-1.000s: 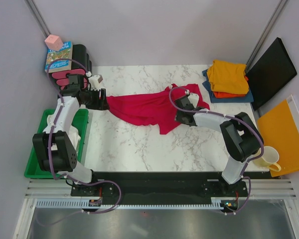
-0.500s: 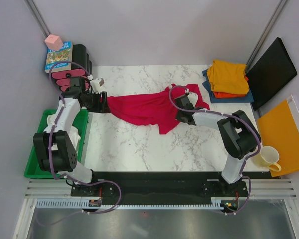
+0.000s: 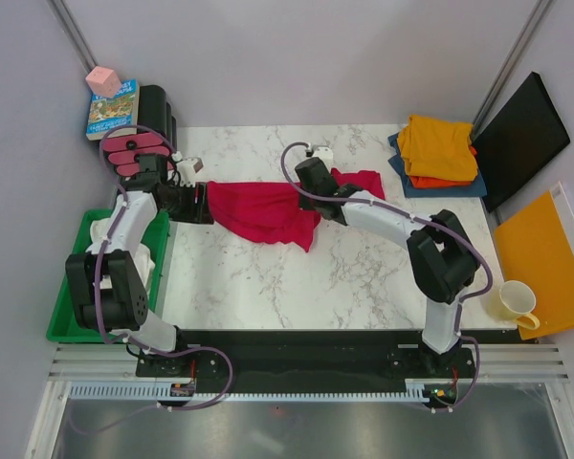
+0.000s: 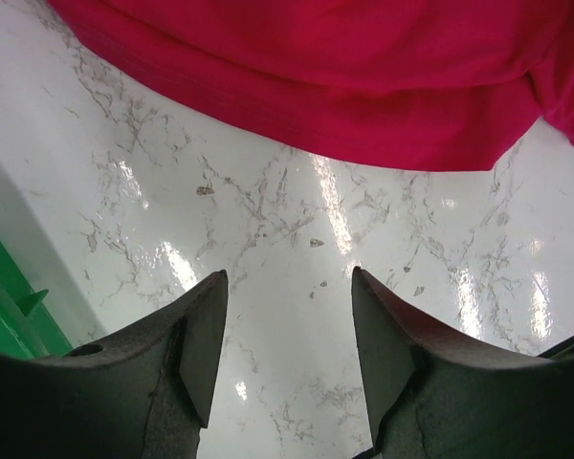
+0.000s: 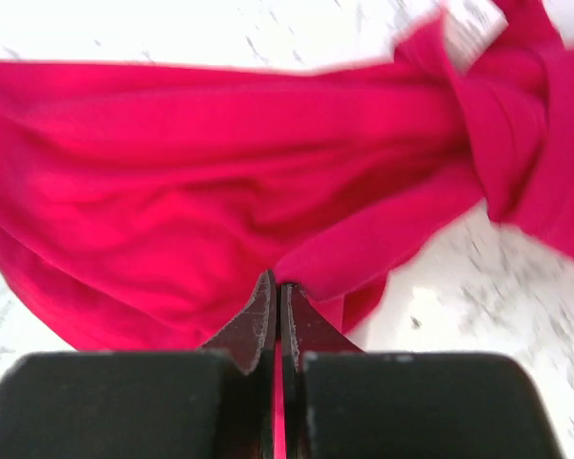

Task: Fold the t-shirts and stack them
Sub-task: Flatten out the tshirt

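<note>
A crimson-red t-shirt (image 3: 263,206) lies bunched across the back middle of the marble table (image 3: 297,287). My right gripper (image 3: 309,186) is over its middle, shut on a fold of the red cloth (image 5: 364,263), which drapes from the fingertips (image 5: 266,298). My left gripper (image 3: 204,199) hovers at the shirt's left edge. Its jaws stand open over bare marble with nothing between them (image 4: 288,275), and the red hem (image 4: 364,124) lies just ahead. At the back right is a stack of folded t-shirts: yellow-orange (image 3: 438,142) on top, then orange (image 3: 438,181), then blue (image 3: 465,187).
A green bin (image 3: 65,320) with something white in it sits off the table's left edge. Pink-and-black cases (image 3: 142,143) and a book (image 3: 113,108) stand at the back left. To the right are a black board (image 3: 521,134), an orange board (image 3: 545,263) and a mug (image 3: 515,304).
The right gripper shut on a fold of the red shirt and swung left and back with it, drawing the shirt's right side over its middle. The left gripper barely moved.
</note>
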`<state>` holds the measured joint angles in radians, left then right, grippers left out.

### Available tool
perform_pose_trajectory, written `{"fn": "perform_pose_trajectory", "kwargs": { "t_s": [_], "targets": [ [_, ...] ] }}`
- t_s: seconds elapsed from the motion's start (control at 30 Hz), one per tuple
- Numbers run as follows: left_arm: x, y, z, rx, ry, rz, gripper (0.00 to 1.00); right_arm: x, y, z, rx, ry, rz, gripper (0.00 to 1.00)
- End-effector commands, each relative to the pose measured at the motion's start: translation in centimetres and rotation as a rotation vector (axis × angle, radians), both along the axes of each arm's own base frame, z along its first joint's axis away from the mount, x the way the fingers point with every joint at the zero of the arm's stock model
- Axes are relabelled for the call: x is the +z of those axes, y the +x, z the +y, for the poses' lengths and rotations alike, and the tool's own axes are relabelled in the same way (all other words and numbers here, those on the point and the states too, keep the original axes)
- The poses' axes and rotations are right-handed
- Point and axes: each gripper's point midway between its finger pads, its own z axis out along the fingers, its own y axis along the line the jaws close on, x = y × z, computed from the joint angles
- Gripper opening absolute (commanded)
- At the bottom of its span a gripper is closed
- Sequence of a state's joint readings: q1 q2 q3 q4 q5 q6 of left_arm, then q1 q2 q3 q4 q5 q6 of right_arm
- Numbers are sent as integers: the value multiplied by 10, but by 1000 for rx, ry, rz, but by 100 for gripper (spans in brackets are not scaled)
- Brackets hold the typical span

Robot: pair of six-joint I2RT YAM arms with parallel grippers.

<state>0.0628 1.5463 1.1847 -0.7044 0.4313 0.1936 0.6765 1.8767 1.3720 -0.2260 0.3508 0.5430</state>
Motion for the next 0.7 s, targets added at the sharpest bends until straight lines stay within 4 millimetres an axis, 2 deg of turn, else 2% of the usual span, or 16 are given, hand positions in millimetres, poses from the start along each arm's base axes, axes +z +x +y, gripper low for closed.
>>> {"fn": "perform_pose_trajectory", "kwargs": {
  "t_s": [0.0,0.03,0.07,0.1,0.13,0.17,0.2,0.23,0.3,0.37,0.4,0.53,0.57,0.6,0.63,0.67],
  "targets": [
    [1,-6,-8,-41,-8,-19,61,-7,17,28,97,-3,17,0],
    [-1,-7,-9,-47,-7,-14,61,0,22,40,126,22,16,0],
    [-2,-9,-9,-49,-5,-10,61,-3,24,45,142,19,29,0],
    [-4,-10,-9,-49,-3,-4,61,-22,23,50,167,-2,71,0],
    [-6,-11,-9,-53,0,-1,61,-14,29,61,193,14,62,0],
    [-8,-12,-9,-53,0,4,61,-18,28,68,218,13,78,5],
    [-9,-14,-10,-54,-1,10,61,-26,26,71,226,-4,95,11],
    [-10,-14,-11,-60,-1,10,61,-24,28,71,228,-11,83,30],
    [-11,-16,-11,-62,2,12,61,-16,28,63,180,-24,55,52],
    [-11,-17,-11,-69,3,10,61,1,29,56,148,-6,24,60],
    [-11,-17,-11,-72,6,9,61,-1,26,50,128,-21,19,65],
    [-12,-16,-11,-75,6,10,61,13,17,30,62,-1,-12,69],
    [-12,-16,-12,-75,1,12,61,26,17,29,56,22,-41,69],
    [-13,-15,-12,-73,-2,15,61,17,10,24,53,16,-24,69],
    [-14,-16,-13,-74,-7,18,61,21,7,23,43,33,-28,68],
    [-15,-15,-13,-76,-10,20,61,14,3,20,40,31,-15,68]
  ]
}}
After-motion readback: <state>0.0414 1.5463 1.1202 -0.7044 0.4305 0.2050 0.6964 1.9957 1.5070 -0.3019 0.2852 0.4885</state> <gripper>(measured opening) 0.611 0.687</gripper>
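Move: The red shirt, a flap of it already pinched in the right hand, has its crumpled middle about 5 cm left of that hand, 2 cm ahead and 9 cm below. The shirt's right end lies roughly 16 cm to the hand's right and 8 cm ahead; the folded stack is some 32 cm right and 14 cm ahead. From the left hand, the shirt's middle is about 19 cm right, 6 cm ahead and 10 cm below. The pinched shirt flap is carried forward and left about 6 cm by the right hand over the shirt's middle, then down some 4 cm, where the fingers swing from shut to wide open and let it go. The empty hand then backs off to the right and up about 4 cm. Meanwhile the left hand, open and clear of the cloth, sinks and draws back a little. ##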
